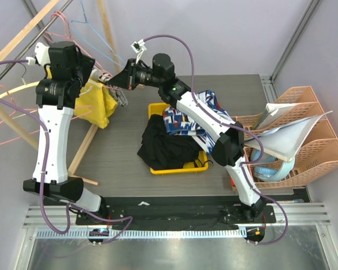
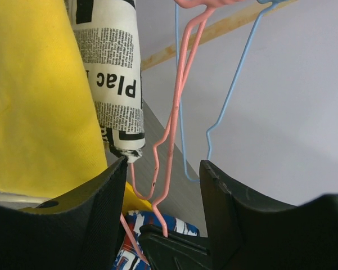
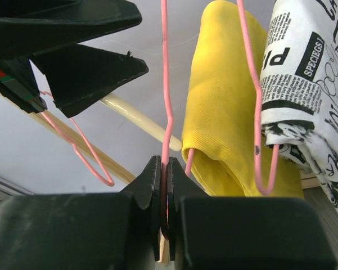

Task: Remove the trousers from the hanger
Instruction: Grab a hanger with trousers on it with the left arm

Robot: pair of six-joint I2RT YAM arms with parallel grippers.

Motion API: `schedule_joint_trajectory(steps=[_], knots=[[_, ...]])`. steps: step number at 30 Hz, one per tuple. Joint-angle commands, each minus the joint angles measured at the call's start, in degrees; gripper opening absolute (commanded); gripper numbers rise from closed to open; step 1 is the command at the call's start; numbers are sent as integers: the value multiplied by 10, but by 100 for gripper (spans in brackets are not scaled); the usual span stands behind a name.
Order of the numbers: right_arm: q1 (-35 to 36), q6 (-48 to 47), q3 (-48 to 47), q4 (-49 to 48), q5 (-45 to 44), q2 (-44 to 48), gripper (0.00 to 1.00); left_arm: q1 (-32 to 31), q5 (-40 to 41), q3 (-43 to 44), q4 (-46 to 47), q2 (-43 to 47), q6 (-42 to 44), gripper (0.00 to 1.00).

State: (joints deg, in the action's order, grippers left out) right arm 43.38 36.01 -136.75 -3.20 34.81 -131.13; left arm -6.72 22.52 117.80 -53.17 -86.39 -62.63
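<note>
Yellow trousers (image 1: 95,101) hang folded over a pink wire hanger (image 3: 167,84) at the back left, beside newspaper-print trousers (image 3: 309,84) on another pink hanger. My right gripper (image 3: 167,164) is shut on the pink hanger wire; it shows in the top view (image 1: 113,81) reaching to the hanger's end. My left gripper (image 2: 163,166) is open, its jaws on either side of the pink hanger wire (image 2: 171,140) without touching it, with the yellow trousers (image 2: 39,95) on its left. It sits at the trousers' top in the top view (image 1: 98,76).
A yellow bin (image 1: 155,107) mid-table holds black cloth (image 1: 166,146) and a blue-red patterned garment (image 1: 185,121). Orange racks (image 1: 303,140) stand at the right. A metal rail (image 1: 22,34) carries pink and blue hangers (image 2: 230,95). A wooden stick (image 1: 84,146) lies on the table.
</note>
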Motion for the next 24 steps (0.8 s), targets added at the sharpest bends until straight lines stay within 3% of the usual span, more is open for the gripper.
schedule_joint_trajectory(steps=[1,6,14,18,24], knots=[[12,26,-11,-57,40,22,1,2,-3,-6,22,-8,-11,53],[17,31,5,-69,67,40,1,2,7,-15,18,-2,-6,49],[20,30,24,-62,71,57,1,2,5,-80,69,60,17,12],[20,21,17,-49,71,55,1,2,5,-118,111,92,35,1],[19,-2,-35,13,51,24,1,-5,2,-172,185,147,92,0]])
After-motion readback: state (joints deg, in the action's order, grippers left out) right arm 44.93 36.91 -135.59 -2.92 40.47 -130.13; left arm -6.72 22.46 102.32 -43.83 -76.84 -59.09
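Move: The left fingers stand open just short of the pink wire of the hanger carrying the yellow trousers; the stretch they go for is about 2 cm ahead, 1 cm right and 1 cm below. The trousers hang level fore and aft, some 4 cm left and 13 cm below; the printed trousers are about 9 cm ahead, 1 cm left, 7 cm lower. From the right hand, already pinching this wire, that stretch lies roughly 3 cm ahead, 4 cm left, 6 cm up. The right hand keeps its shut pinch on the pink wire and draws the hanger about 3.5 cm straight back towards the robot, turning slightly counter-clockwise and bringing the wire into the left hand's gap. The left hand sinks some 2 cm while its half-open fingers close, pinching the same wire above the right fingers, then goes back about 2 cm alongside the right hand with its tilt almost unchanged. ##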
